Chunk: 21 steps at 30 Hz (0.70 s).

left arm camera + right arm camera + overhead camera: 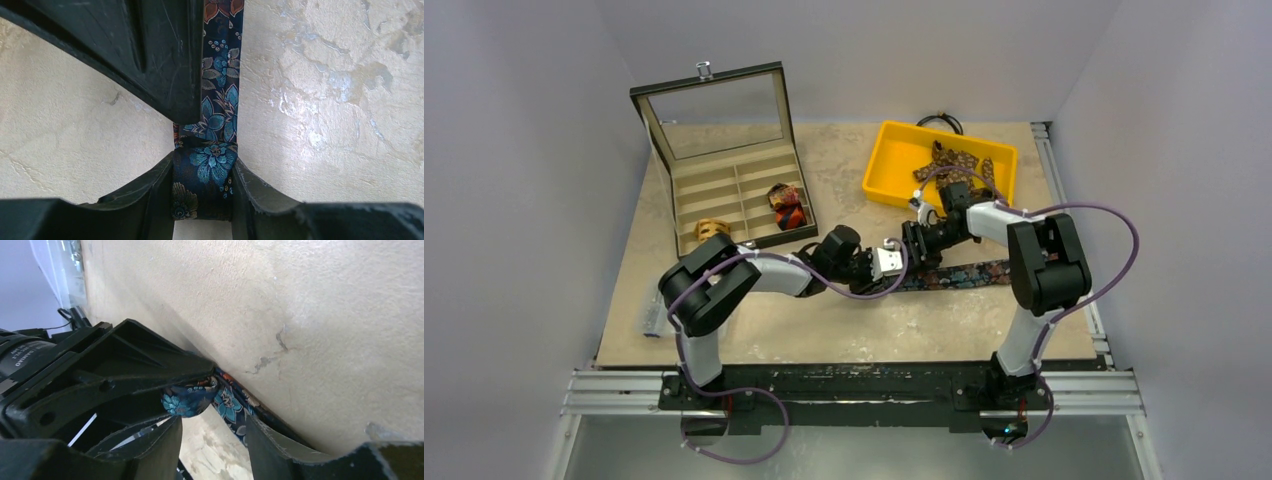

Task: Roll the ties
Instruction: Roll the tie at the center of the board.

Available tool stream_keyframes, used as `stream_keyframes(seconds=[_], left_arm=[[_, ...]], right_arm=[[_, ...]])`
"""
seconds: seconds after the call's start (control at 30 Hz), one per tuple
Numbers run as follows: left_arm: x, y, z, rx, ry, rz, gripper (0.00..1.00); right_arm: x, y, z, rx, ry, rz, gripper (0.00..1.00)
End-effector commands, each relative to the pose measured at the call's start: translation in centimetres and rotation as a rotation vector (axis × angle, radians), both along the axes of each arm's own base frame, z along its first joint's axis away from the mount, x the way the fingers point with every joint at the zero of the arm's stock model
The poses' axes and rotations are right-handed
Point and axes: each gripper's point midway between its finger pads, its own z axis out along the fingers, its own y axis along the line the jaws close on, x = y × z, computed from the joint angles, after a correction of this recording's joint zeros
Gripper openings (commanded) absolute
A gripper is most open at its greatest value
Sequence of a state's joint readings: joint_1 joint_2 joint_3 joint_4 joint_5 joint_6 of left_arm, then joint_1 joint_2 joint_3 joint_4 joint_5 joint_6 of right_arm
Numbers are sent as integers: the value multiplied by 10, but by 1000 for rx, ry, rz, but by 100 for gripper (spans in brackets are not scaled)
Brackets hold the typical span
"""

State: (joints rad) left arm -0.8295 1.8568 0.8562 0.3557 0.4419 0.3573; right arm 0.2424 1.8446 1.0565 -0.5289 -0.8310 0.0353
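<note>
A dark navy floral tie (964, 274) lies flat across the table's middle right. Its left end is rolled into a small coil (210, 170). My left gripper (205, 161) is shut on this coil, one finger against each side, and the flat strip (220, 75) runs away from it. My right gripper (214, 427) is open just beside the coil (187, 400), part of the strip and some table showing between its fingers. In the top view the left gripper (894, 263) and the right gripper (916, 245) meet at the tie's left end. A brown dotted tie (954, 160) lies in the yellow bin.
The yellow bin (884, 165) stands at the back right, with a black cable (939, 120) behind it. An open compartment box (734, 185) at the back left holds a red-orange coil (786, 205) and a tan coil (712, 228). A small clear object (652, 318) lies at the left table edge.
</note>
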Motion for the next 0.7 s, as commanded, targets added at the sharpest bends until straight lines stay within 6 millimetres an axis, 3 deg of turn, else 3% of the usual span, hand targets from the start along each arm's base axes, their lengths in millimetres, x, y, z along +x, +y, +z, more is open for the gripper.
stream_keyframes(seconds=[0.0,0.23,0.37,0.53,0.6,0.67], left_arm=[[-21,34,-48,222,81,3,27],[-23,33,-51,242,106,-13,29],[-25,34,-51,245,113,-23,30],[-24,32,-49,245,117,-20,32],[-22,31,-46,240,121,-8,33],[-20,28,-39,219,130,7,43]], right_arm=[[-7,9,25,87,50,8,51],[-10,32,21,147,95,14,50],[-1,33,8,110,74,15,48],[-5,27,-12,55,101,24,30],[-7,25,-14,42,95,37,15],[-8,21,-18,26,83,49,0]])
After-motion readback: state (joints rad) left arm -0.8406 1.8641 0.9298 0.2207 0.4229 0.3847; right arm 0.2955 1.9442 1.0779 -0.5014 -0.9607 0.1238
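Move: Right gripper: the rolled end of the tie lies some 5 cm to your left, about 2 cm back and 3 cm lower. The visible flat stretch of tie is centred around 9 cm to your right, about 2 cm back and 4 cm below. The yellow tray's middle is some 21 cm ahead and 5 cm to your right. Left gripper: the tie roll is already between your fingertips, practically at the hand point. Bring the half-open right gripper about 3 cm left and a little back to the tie roll, arching up over the flat tie, then dropping roughly 2 cm. Close the fingers most of the way as they come down at the roll's upper part. Hold the left gripper in place, its fingers keeping their grip on the roll's two sides. ##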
